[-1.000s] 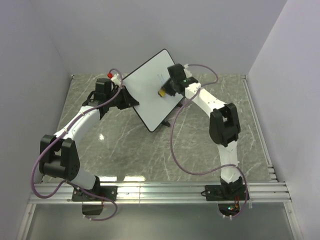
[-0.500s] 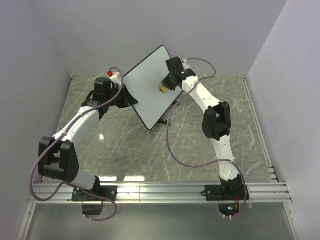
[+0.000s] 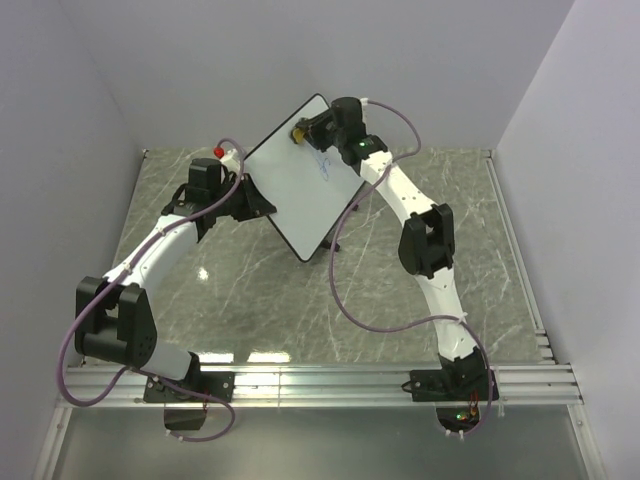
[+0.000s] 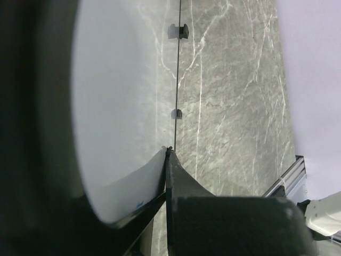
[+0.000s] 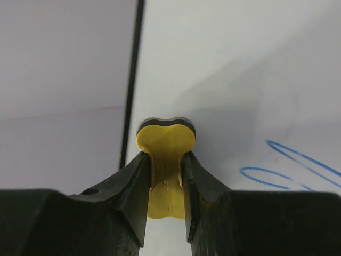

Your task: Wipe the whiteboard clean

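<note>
The whiteboard (image 3: 300, 185) is held tilted above the table, white with a thin black rim. A small blue scribble (image 3: 325, 168) remains near its upper right; it shows as blue loops in the right wrist view (image 5: 290, 165). My left gripper (image 3: 248, 200) is shut on the board's left edge (image 4: 168, 154). My right gripper (image 3: 305, 130) is shut on the small yellow eraser block (image 5: 165, 144), whose dark pad is pressed on the board near its top corner, by the black rim (image 5: 133, 80). The eraser also shows in the top view (image 3: 298, 130).
The grey marble table (image 3: 250, 290) lies below. Pale walls stand at the back and both sides. The board's black stand feet (image 4: 178, 31) hang over the table. A metal rail (image 3: 320, 380) runs along the near edge by the arm bases.
My right gripper has carried the eraser up and left across the board, from its right-middle to the top corner. The board and left arm have barely moved.
</note>
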Controlling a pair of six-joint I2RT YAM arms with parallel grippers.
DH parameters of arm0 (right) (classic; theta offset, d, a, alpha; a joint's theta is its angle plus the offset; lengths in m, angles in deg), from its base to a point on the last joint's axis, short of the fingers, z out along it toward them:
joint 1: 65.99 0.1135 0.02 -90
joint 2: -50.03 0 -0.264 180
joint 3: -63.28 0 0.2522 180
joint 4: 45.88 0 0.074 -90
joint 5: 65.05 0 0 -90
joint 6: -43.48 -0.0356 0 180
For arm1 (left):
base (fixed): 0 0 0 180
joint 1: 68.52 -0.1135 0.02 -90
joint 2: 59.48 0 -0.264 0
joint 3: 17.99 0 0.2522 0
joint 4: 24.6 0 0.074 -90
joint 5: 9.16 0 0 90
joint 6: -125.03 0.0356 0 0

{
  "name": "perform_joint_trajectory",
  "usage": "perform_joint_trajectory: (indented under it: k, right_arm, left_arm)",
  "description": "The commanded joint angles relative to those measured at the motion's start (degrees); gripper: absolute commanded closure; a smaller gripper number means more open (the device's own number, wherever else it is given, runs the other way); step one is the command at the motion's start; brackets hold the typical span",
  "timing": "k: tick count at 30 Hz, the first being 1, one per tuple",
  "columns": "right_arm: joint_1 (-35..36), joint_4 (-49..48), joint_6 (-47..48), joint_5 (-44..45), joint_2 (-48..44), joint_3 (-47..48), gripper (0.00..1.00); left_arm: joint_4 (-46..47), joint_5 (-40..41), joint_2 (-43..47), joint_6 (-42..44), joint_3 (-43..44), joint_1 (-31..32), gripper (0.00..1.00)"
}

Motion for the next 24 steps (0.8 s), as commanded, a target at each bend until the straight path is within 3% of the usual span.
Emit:
perform_joint_trajectory:
  k: [1,3,7,12,24]
  right_arm:
    - [3.3,-7.9,-4.1,-7.2,4.4,2.7,1.00]
    - [2.9,-4.0,-2.6,-6.6,4.3,3.0,1.00]
    - [1.4,2.7,-0.7,-4.2,0.3,-8.3,1.00]
    - [0.8,14.0,6.4,-0.1,-2.2,-13.1,1.00]
    - [2.4,19.4,9.9,1.2,-5.8,-24.1,1.00]
  left_arm:
    - [-10.1,-7.9,-0.6,7.3,-1.7,3.8,1.00]
    - [-10.6,-7.8,-0.5,7.5,-1.4,3.9,1.00]
    - [-11.1,-7.8,-0.5,7.5,-0.9,3.9,1.00]
    - [-11.3,-7.9,-0.3,7.6,-0.9,3.9,1.00]
    - [-10.5,-9.1,-1.5,7.6,-1.0,4.0,1.00]
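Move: The right hand holds the yellow eraser near the whiteboard's upper-left edge; the remaining blue ink lies about 4 cm back, 5 cm right and 7 cm lower. From that hand, the board's top corner is some 6 cm ahead, 4 cm right and 6 cm up; its left corner is 13 cm back, 7 cm left and 7 cm down. From the left hand, gripping that corner, the ink is roughly 9 cm ahead and 12 cm right, about level. Left steadies the board; right wipes the eraser down across the ink about 10 cm, rightward and back. ##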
